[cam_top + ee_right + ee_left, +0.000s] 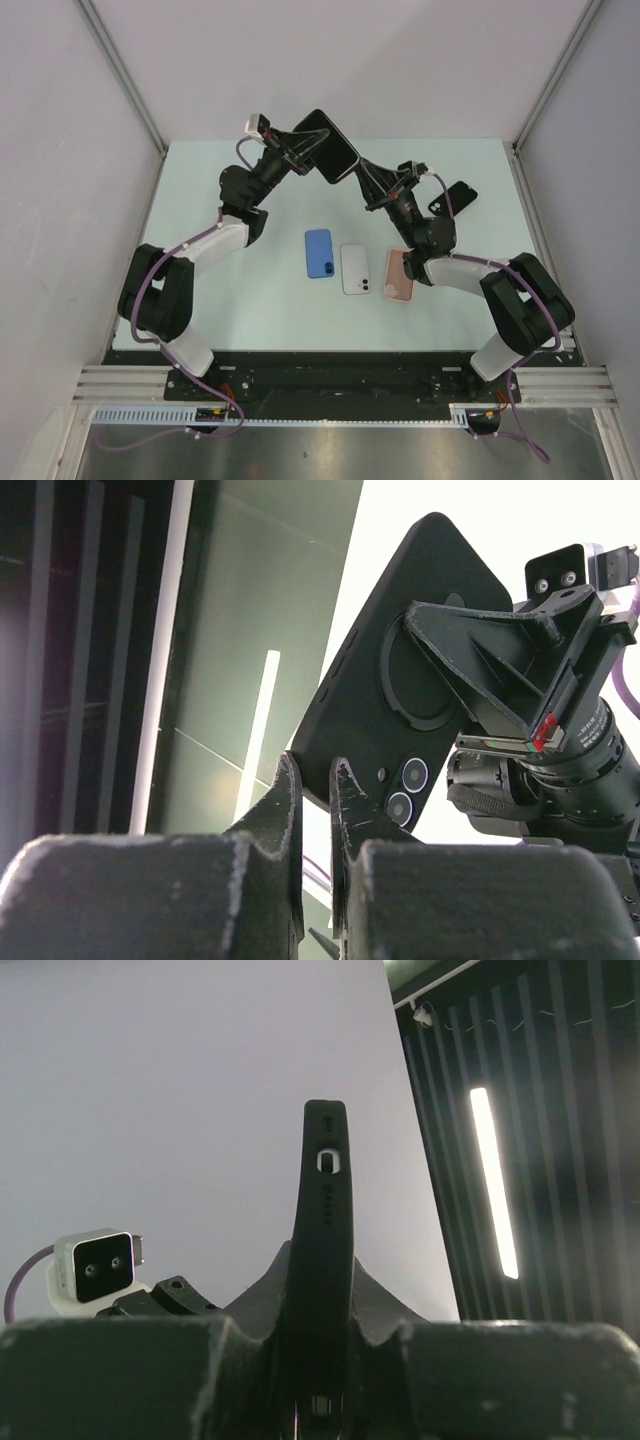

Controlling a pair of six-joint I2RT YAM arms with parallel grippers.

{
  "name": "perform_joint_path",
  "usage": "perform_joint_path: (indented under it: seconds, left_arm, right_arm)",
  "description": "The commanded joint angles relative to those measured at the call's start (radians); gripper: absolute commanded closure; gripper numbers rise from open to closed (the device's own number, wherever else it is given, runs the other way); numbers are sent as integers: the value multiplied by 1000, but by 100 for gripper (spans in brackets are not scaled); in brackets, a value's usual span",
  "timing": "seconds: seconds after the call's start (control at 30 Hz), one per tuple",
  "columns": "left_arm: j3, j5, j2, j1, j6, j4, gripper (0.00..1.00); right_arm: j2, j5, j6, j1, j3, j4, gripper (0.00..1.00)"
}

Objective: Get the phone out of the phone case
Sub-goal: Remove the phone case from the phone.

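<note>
A black phone in a black case point(330, 143) is held up above the far middle of the table. My left gripper point(303, 150) is shut on it. In the left wrist view the case point(323, 1200) stands edge-on between my fingers point(320, 1260). My right gripper point(372, 178) is at the case's lower right corner. In the right wrist view the case back point(400, 650) with its ring and two camera lenses faces me. My right gripper point(315, 770) is nearly shut with a thin gap, its tips at the case's bottom corner. I cannot tell whether they pinch the rim.
On the table lie a blue phone point(319, 253), a white phone point(355, 268) and a pink phone point(398, 275) in a row. A black item point(453, 197) lies at the right behind my right arm. White walls enclose the table.
</note>
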Motion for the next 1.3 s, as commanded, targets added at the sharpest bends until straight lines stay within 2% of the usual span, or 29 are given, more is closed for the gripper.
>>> perform_joint_path:
  seconds: [0.0, 0.43, 0.6, 0.8, 1.07, 1.17, 1.27]
  left_arm:
    - [81, 224, -141, -114, -69, 460, 100]
    - [109, 223, -161, -111, -95, 461, 100]
    - [126, 218, -151, -111, -90, 461, 100]
    - [149, 209, -122, -111, -99, 466, 100]
    - [162, 223, -105, -113, -87, 460, 100]
    - [161, 238, -93, -114, -98, 458, 100]
    - [161, 256, -82, -117, -107, 447, 100]
  right_arm:
    - [124, -22, -5, 53, 16, 84, 100]
    - [262, -70, -82, 40, -21, 80, 100]
    - [294, -30, -77, 32, -110, 80, 100]
    - [366, -34, -51, 35, -124, 80, 100]
    - [381, -79, -105, 30, -127, 63, 100]
    - [345, -123, -162, 21, -125, -8, 100]
    - [247, -155, -275, 12, -124, -193, 100]
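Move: The cased phone is already gripped near its middle by the left fingers, its centre about 1 cm ahead and 1 cm to the right of that hand. From the right hand, already on the case's lower right corner, that centre lies some 6 cm left, 2 cm ahead and 3 cm up. On the table about 36 cm below the right hand, the white phone is nearly straight under it, the blue phone about 9 cm left and 3 cm ahead, the pink phone about 12 cm right and 3 cm back. Downward and forward together, after a brief drift up and left, both hands carry the cased phone; the left sinks about 7 cm, rolling its right side down and turning slightly counter-clockwise. The right drops farther, roughly 10 cm, while tipping its fingers some 15 degrees down, still pinching the case's corner to work it off the phone. Both grips stay as they were. ##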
